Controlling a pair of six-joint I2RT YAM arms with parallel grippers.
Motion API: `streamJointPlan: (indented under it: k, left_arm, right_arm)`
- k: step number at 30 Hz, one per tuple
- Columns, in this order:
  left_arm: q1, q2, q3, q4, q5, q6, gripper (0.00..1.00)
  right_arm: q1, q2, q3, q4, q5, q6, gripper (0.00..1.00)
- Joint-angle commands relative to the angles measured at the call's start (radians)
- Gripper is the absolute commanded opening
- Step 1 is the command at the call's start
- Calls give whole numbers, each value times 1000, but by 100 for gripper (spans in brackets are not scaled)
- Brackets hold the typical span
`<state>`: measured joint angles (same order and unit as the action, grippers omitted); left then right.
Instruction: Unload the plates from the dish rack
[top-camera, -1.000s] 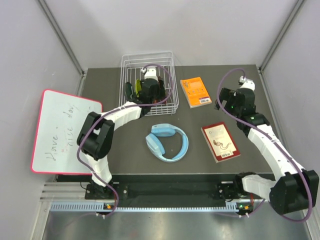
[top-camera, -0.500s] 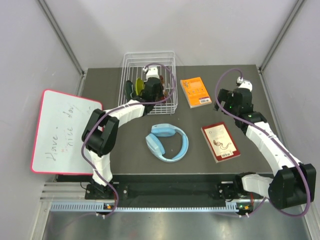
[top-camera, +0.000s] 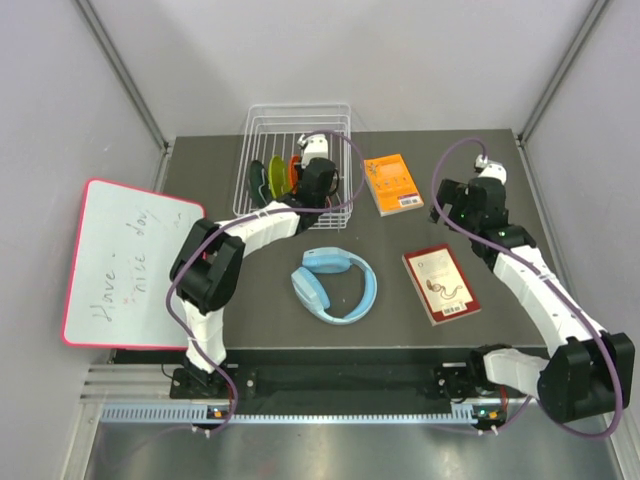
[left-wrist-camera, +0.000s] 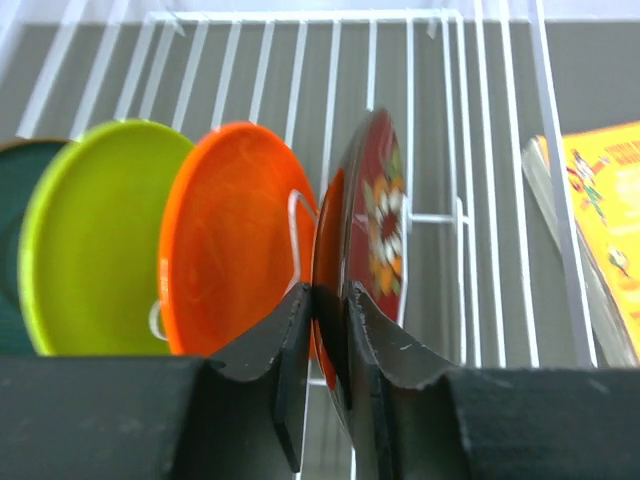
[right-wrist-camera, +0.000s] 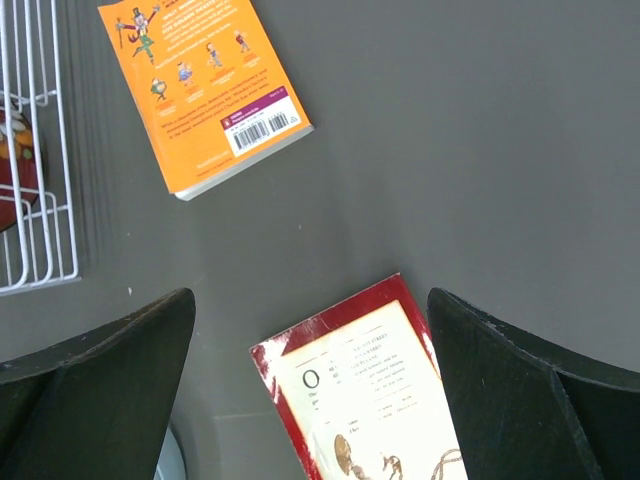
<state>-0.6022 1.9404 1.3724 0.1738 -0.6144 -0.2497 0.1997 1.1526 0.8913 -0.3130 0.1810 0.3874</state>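
The white wire dish rack (top-camera: 298, 106) stands at the back of the table. Four plates stand on edge in it: dark teal (left-wrist-camera: 10, 250), lime green (left-wrist-camera: 90, 240), orange (left-wrist-camera: 230, 230) and dark red (left-wrist-camera: 375, 210). My left gripper (left-wrist-camera: 330, 320) is inside the rack and shut on the lower rim of the dark red plate, the rightmost one. From above, my left gripper (top-camera: 316, 182) covers that plate; teal (top-camera: 257, 180), green (top-camera: 276, 175) and orange (top-camera: 293, 168) show left of it. My right gripper (right-wrist-camera: 310, 300) is open and empty above the table between two books.
An orange book (top-camera: 392, 183) lies right of the rack. A red book (top-camera: 441, 286) lies at the front right, blue headphones (top-camera: 334, 284) in the middle front. A pink-framed whiteboard (top-camera: 125, 262) overhangs the table's left edge. The rack's right wall (right-wrist-camera: 45, 240) shows in the right wrist view.
My left gripper has moved right inside the rack, uncovering the green and orange plates, and now grips the dark red plate. My right arm has barely moved.
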Motion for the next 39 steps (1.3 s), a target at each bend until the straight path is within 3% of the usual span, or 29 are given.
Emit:
streamJointPlan:
  k: [1, 19, 33, 39]
  left_arm:
    - [-10, -70, -4, 119, -182, 104, 0]
    - [-38, -116, 30, 99, -202, 139, 0]
    - [-82, -132, 82, 217, -315, 354, 0]
    - [-97, -190, 103, 187, -306, 372, 0]
  right_arm:
    - [-5, -56, 5, 0, 21, -5, 100]
    - [-5, -117, -14, -28, 15, 1, 100]
    - [-6, -105, -20, -23, -9, 2, 100]
    - [-8, -108, -31, 23, -96, -5, 100]
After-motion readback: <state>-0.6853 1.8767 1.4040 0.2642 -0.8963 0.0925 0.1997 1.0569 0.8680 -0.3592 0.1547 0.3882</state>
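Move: The brown flowered plate stands upright in the rack between the left hand's half-closed fingers, its middle about 5 cm ahead, neither left nor right, and 2 cm lower. At that same distance out and height, the orange plate stands some 5 cm to the hand's left; the green plate is about 9 cm left, 4 cm ahead. The orange book lies roughly 18 cm right, 6 cm ahead and 12 cm below. From the idle right hand the brown plate is about 19 cm ahead, 29 cm left and 5 cm lower. Leftward about 2 cm and a touch up goes the left hand first, rolling its left side up some 10 degrees as the fingers shut and pinch the near rim of the brown plate. It holds nearly still, then lifts another 5 to 6 cm, drawing slightly back and tipping the fingers up a little, grip kept. The empty, wide-open right hand eases back about 2 cm. ##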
